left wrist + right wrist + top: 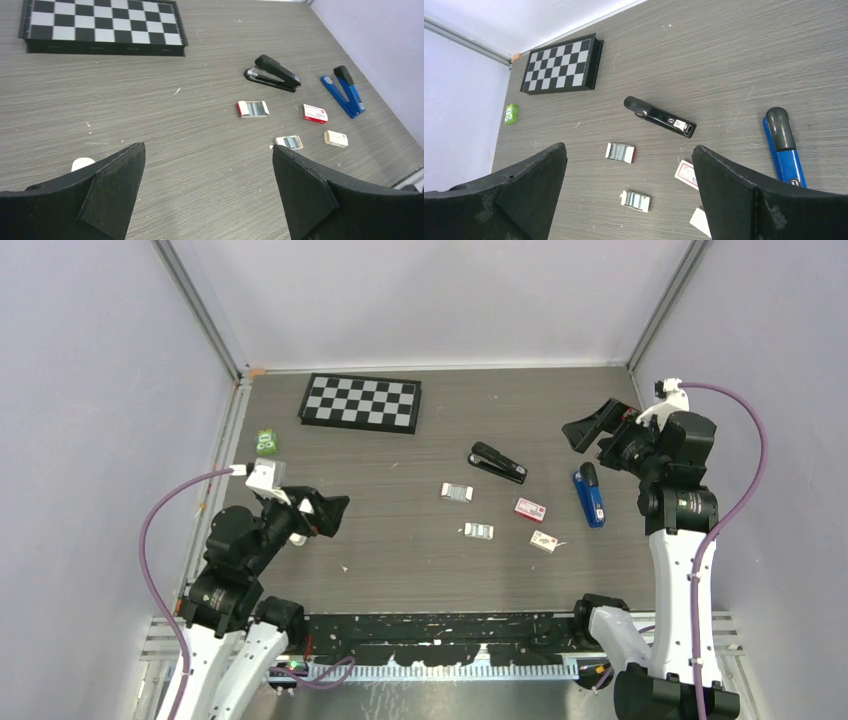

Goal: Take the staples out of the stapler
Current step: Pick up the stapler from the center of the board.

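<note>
A black stapler point(497, 462) lies with its top raised at mid-table; it also shows in the left wrist view point(273, 73) and the right wrist view point(660, 117). A blue stapler point(589, 496) lies to its right, black top raised point(345, 90). Two silvery ribbed staple packs sit in small open boxes on the table, one point(457, 492) left of the black stapler and one point(478, 531) nearer me. My left gripper point(322, 512) is open and empty, well left of them. My right gripper point(590, 425) is open and empty, held above the table near the blue stapler.
A red-and-white box point(530, 509) and a whitish box point(544, 541) lie near the staples. A folded chessboard point(361, 402) lies at the back. A small green object point(266, 441) sits at the left edge. Walls close three sides.
</note>
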Available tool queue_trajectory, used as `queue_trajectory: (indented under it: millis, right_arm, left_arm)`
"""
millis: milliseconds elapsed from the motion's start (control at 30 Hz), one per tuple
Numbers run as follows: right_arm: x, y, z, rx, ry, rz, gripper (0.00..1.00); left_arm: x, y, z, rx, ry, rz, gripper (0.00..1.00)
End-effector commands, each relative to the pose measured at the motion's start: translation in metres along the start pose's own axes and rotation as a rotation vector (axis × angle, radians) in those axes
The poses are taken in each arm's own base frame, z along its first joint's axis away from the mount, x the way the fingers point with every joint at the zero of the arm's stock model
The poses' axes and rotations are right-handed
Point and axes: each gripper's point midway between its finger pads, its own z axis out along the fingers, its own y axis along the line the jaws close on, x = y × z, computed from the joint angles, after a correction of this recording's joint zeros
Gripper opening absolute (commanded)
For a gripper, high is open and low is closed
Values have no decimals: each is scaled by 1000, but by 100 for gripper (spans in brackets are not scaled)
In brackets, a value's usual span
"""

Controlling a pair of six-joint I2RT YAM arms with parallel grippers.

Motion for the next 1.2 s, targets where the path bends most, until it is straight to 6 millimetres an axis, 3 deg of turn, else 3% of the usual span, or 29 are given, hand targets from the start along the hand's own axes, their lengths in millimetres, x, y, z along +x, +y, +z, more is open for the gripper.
queue_trajectory:
  millis: [0, 167, 367, 433, 533, 833, 1167]
  right_arm:
    - [-8, 13, -7, -41, -14, 2, 100]
    - [6, 20, -4, -124, 22, -40, 99]
    - [34, 32, -4, -308, 92, -202, 100]
    - [51, 43, -10, -443, 133, -291, 100]
    - [65, 45, -14, -504, 170, -349, 100]
    - [79, 41, -16, -513, 213, -406, 100]
    - [86, 42, -18, -513, 227, -427, 99]
  left_arm:
    - [1, 21, 2, -111, 4, 15, 100]
    - [2, 48, -3, -271, 10, 17, 100]
    - [13, 59, 2, -328, 107, 33, 100]
    - [19, 66, 6, -365, 148, 38, 100]
    - [37, 79, 11, -427, 242, 34, 100]
    - [42, 81, 19, -416, 354, 113, 100]
    - [71, 102, 43, -477, 518, 144, 100]
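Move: The black stapler in the middle of the board lies about 9 cm ahead of the right hand, some 12 cm to its left and 29 cm below. On the board too, the red staple box is roughly 3 cm back and 5 cm left of that hand, the blue stapler about level and 8 cm right. From the left hand, the black stapler is around 19 cm ahead and 31 cm right; the white stapler is some 2 cm ahead and 13 cm left, both about 25 cm below. With its fingers wide open and empty, the right hand swings in towards the black stapler, going about 7 cm left while drawing back and sinking some 5 cm each, and its wrist turns roughly 35 degrees counter-clockwise. The left hand, also open, sinks about 11 cm through free air, shifting left and forward by around 5 cm each and closing on the white stapler's spot while its fingers tip down and its left side rises. ##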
